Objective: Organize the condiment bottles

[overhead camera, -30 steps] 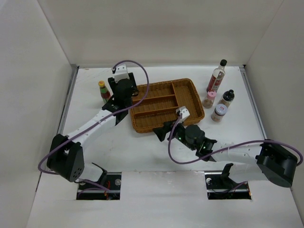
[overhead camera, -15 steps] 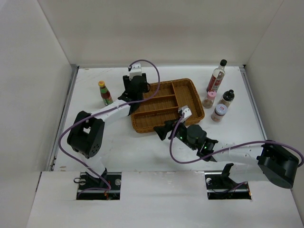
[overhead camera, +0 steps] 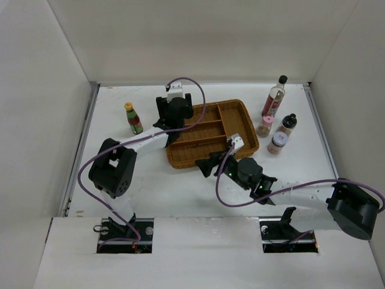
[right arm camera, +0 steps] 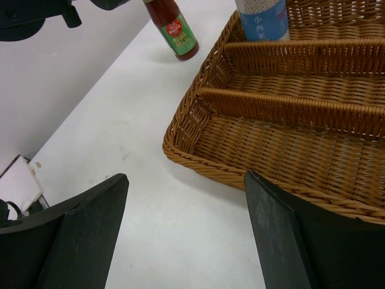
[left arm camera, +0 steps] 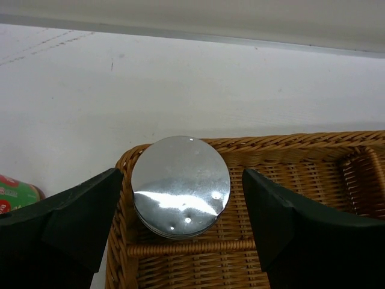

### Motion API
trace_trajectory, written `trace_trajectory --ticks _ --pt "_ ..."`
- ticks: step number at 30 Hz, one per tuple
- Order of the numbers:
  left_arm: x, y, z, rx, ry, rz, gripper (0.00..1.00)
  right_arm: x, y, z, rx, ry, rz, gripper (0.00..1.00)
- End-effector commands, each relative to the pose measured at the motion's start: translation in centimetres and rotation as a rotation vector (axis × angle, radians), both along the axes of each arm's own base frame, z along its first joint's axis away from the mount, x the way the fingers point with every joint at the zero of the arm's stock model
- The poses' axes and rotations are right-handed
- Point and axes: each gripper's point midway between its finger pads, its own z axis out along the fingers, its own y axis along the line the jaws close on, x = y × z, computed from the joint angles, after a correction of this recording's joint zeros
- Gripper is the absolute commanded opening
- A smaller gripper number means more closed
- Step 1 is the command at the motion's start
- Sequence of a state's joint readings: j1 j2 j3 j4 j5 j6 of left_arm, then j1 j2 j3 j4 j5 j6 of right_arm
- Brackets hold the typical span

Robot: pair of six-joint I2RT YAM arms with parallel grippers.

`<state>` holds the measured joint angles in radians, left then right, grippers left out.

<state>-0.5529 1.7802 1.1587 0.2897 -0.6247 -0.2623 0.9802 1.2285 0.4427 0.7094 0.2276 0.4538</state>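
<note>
My left gripper [overhead camera: 174, 112] hangs open over the far left corner of the wicker tray [overhead camera: 210, 133]. In the left wrist view its fingers [left arm camera: 182, 201] stand either side of the blue-labelled jar's silver lid [left arm camera: 180, 183], with gaps on both sides. The jar [right arm camera: 261, 18] stands upright in the tray's corner compartment. The green-yellow-capped red bottle [overhead camera: 133, 118] stands left of the tray. The tall clear bottle [overhead camera: 275, 96], pink-lidded shaker [overhead camera: 265, 126], black-capped shaker [overhead camera: 287, 124] and red-labelled shaker [overhead camera: 277, 143] stand right of the tray. My right gripper [overhead camera: 207, 164] is open and empty over the table by the tray's near left corner.
The tray's other compartments [right arm camera: 289, 150] hold nothing. White walls close in the table on the left, back and right. The left arm's purple cable [overhead camera: 198, 96] loops over the tray's far edge.
My left gripper has moved right, from beside the red bottle to over the tray's far left corner, and its arm has folded in. The right arm has hardly moved.
</note>
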Motion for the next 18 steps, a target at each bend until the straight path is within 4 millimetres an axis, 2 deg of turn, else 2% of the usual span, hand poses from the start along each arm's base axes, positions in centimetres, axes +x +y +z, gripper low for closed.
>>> trace_trajectory --ticks 1,5,8,14,18 --pt "-0.3 0.5 6.0 -0.085 -0.131 0.018 0.82 0.3 -0.2 2.6 0.084 -0.04 -0.007 0.85" --pt "-2.2 2.9 8.6 -0.115 -0.173 0.06 0.83 0.3 -0.3 2.6 0.085 -0.041 -0.011 0.85" --pt "-3.9 6.2 9.6 -0.135 -0.184 0.122 0.83 0.3 -0.3 2.6 0.086 -0.04 -0.013 0.85" --pt "-5.8 13.4 7.6 -0.102 -0.075 0.297 0.81 0.5 -0.2 2.2 0.077 -0.032 -0.015 0.86" --pt "-5.7 16.4 6.0 -0.08 -0.042 0.365 0.77 0.5 0.0 1.9 0.071 -0.028 -0.01 0.87"
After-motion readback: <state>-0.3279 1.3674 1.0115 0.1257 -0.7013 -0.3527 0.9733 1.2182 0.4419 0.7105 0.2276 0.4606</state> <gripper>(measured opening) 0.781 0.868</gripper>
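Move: The left hand, open at 0.80, still straddles the upper part of the jar just stood in the basket; the jar's middle is about 3 cm below the hand. The yellow-capped sauce bottle stands roughly 15 cm to this hand's left, about level in reach, its middle some 2 cm lower. The basket's middle lies 13 cm right, 4 cm back and 8 cm down. From the right hand, the bottle is about 17 cm ahead and 28 cm left, slightly lower. Upward and a little back first, the left hand draws its spread fingers clear of the jar's lid, then sweeps left over the basket's edge towards the yellow-capped bottle, about 15 cm in all, ending some 9 cm higher after just starting to sink. The wrist swings nearly 20 degrees counter-clockwise and tips up slightly; the fingers stay wide open. ##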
